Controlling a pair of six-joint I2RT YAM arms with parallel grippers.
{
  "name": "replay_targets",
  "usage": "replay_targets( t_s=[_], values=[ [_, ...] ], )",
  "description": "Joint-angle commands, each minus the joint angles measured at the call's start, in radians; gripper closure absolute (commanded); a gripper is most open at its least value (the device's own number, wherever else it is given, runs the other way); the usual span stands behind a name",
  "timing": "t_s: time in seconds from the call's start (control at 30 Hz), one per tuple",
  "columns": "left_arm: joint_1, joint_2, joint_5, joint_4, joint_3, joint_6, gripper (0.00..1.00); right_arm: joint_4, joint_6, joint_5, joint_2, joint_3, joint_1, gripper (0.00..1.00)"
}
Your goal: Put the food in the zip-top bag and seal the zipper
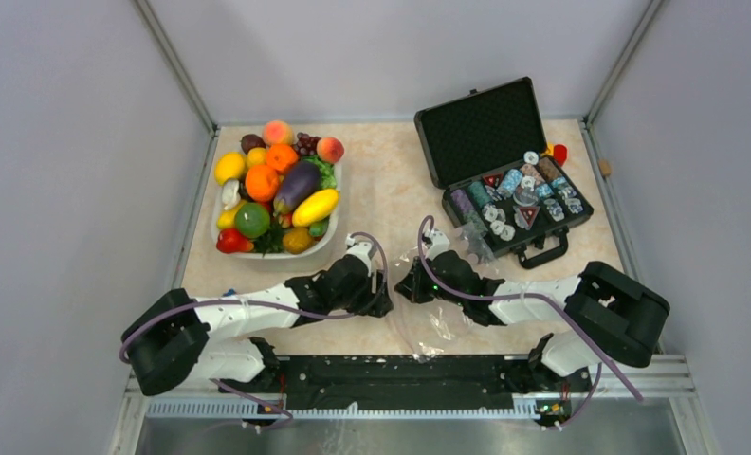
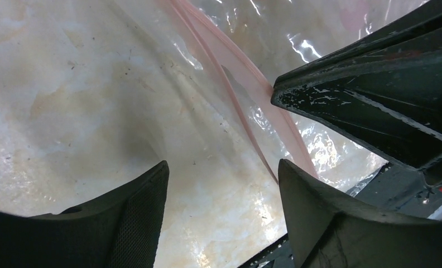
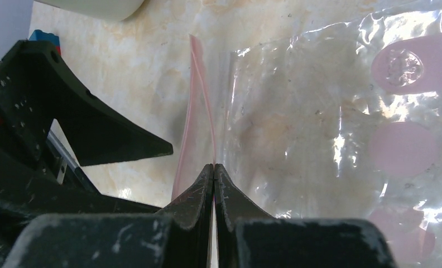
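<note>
The clear zip-top bag (image 1: 440,325) lies flat on the table between the two arms, and no food shows in it. My right gripper (image 3: 214,166) is shut on its pink zipper (image 3: 192,111), pinching the strip at the bag's left edge. My left gripper (image 2: 223,184) stands open just left of it, the zipper (image 2: 246,95) running down to its right finger (image 2: 305,201), with nothing gripped. In the top view the left gripper (image 1: 383,296) and right gripper (image 1: 411,284) nearly touch. The food sits in the basin: eggplant (image 1: 296,185), yellow mango-like fruit (image 1: 315,206), peach (image 1: 330,149), lettuce (image 1: 325,172).
The white basin (image 1: 286,256), heaped with toy produce, stands at the back left. An open black case (image 1: 504,190) of chips and dice stands at the back right, its handle near the right arm. The black base rail (image 1: 400,374) runs along the near edge.
</note>
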Motion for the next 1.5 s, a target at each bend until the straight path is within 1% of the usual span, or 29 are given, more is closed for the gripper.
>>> replay_targets(
  t_s=[0.0, 0.1, 0.3, 0.4, 0.47, 0.53, 0.6, 0.67, 0.7, 0.83, 0.87, 0.93, 1.07, 1.13, 1.17, 1.37, 1.47],
  values=[
    [-0.004, 0.039, 0.01, 0.028, 0.05, 0.0, 0.33, 0.032, -0.015, 0.013, 0.006, 0.006, -0.003, 1.0],
    [-0.004, 0.058, 0.005, 0.013, 0.06, 0.008, 0.41, 0.036, -0.011, 0.015, 0.007, 0.005, -0.003, 1.0],
    [-0.004, 0.072, 0.029, 0.052, 0.062, 0.035, 0.66, 0.036, -0.022, -0.015, 0.011, 0.013, -0.003, 1.0],
    [-0.004, 0.078, 0.083, 0.152, 0.034, 0.031, 0.78, 0.04, -0.024, -0.018, 0.011, 0.016, 0.002, 1.0],
    [-0.004, 0.083, 0.096, 0.185, 0.025, 0.024, 0.83, 0.032, -0.027, -0.018, 0.011, 0.02, 0.008, 1.0],
    [-0.004, 0.089, 0.089, 0.185, 0.027, 0.022, 0.86, 0.023, -0.027, -0.018, 0.012, 0.02, 0.012, 1.0],
    [-0.004, 0.092, 0.083, 0.186, 0.023, 0.022, 0.94, 0.024, -0.023, -0.018, 0.013, 0.017, 0.013, 1.0],
    [-0.004, 0.089, 0.076, 0.184, 0.023, 0.02, 0.99, 0.029, -0.017, -0.018, 0.011, 0.013, 0.015, 1.0],
    [-0.004, 0.084, 0.066, 0.178, 0.022, 0.02, 1.0, 0.029, -0.014, -0.018, 0.009, 0.012, 0.016, 1.0],
    [-0.004, 0.066, 0.044, 0.155, 0.023, 0.027, 1.0, 0.016, -0.01, -0.018, -0.004, 0.013, 0.021, 1.0],
    [-0.004, 0.063, 0.012, 0.15, 0.023, 0.029, 1.0, 0.01, -0.01, -0.018, -0.007, 0.014, 0.023, 1.0],
    [-0.004, 0.06, -0.002, 0.141, 0.028, 0.032, 1.0, -0.003, -0.01, -0.018, -0.012, 0.019, 0.027, 0.98],
    [-0.004, 0.041, 0.001, 0.143, 0.03, 0.047, 1.0, -0.043, -0.003, -0.011, -0.024, 0.037, 0.038, 0.89],
    [-0.004, 0.021, 0.012, 0.15, 0.03, 0.06, 1.0, -0.061, 0.001, 0.006, -0.03, 0.045, 0.051, 0.81],
    [-0.004, 0.01, 0.019, 0.155, 0.03, 0.067, 1.0, -0.068, 0.003, 0.015, -0.031, 0.051, 0.061, 0.78],
    [-0.011, -0.036, 0.026, 0.146, 0.041, 0.103, 1.0, -0.072, 0.064, 0.07, -0.025, 0.081, 0.094, 0.77],
    [-0.012, -0.059, 0.003, 0.13, 0.041, 0.096, 1.0, -0.122, 0.083, 0.134, -0.025, 0.111, 0.124, 0.78]
  ],
)
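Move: The stretch of the bag's pink zipper strip that the left fingers will shut on lies about 3 cm to the left hand's right, level ahead and in height; it is some 3 cm back and 2 cm left of the right hand, whose shut fingers already hold the strip farther out. The food bowl stands roughly 20 cm ahead and 23 cm left of the left hand; the chip case is about 18 cm ahead and 25 cm right of the right hand. Left goes 3 cm right, pinches the zipper strip and rises 3 cm; right opens partway, easing back. ##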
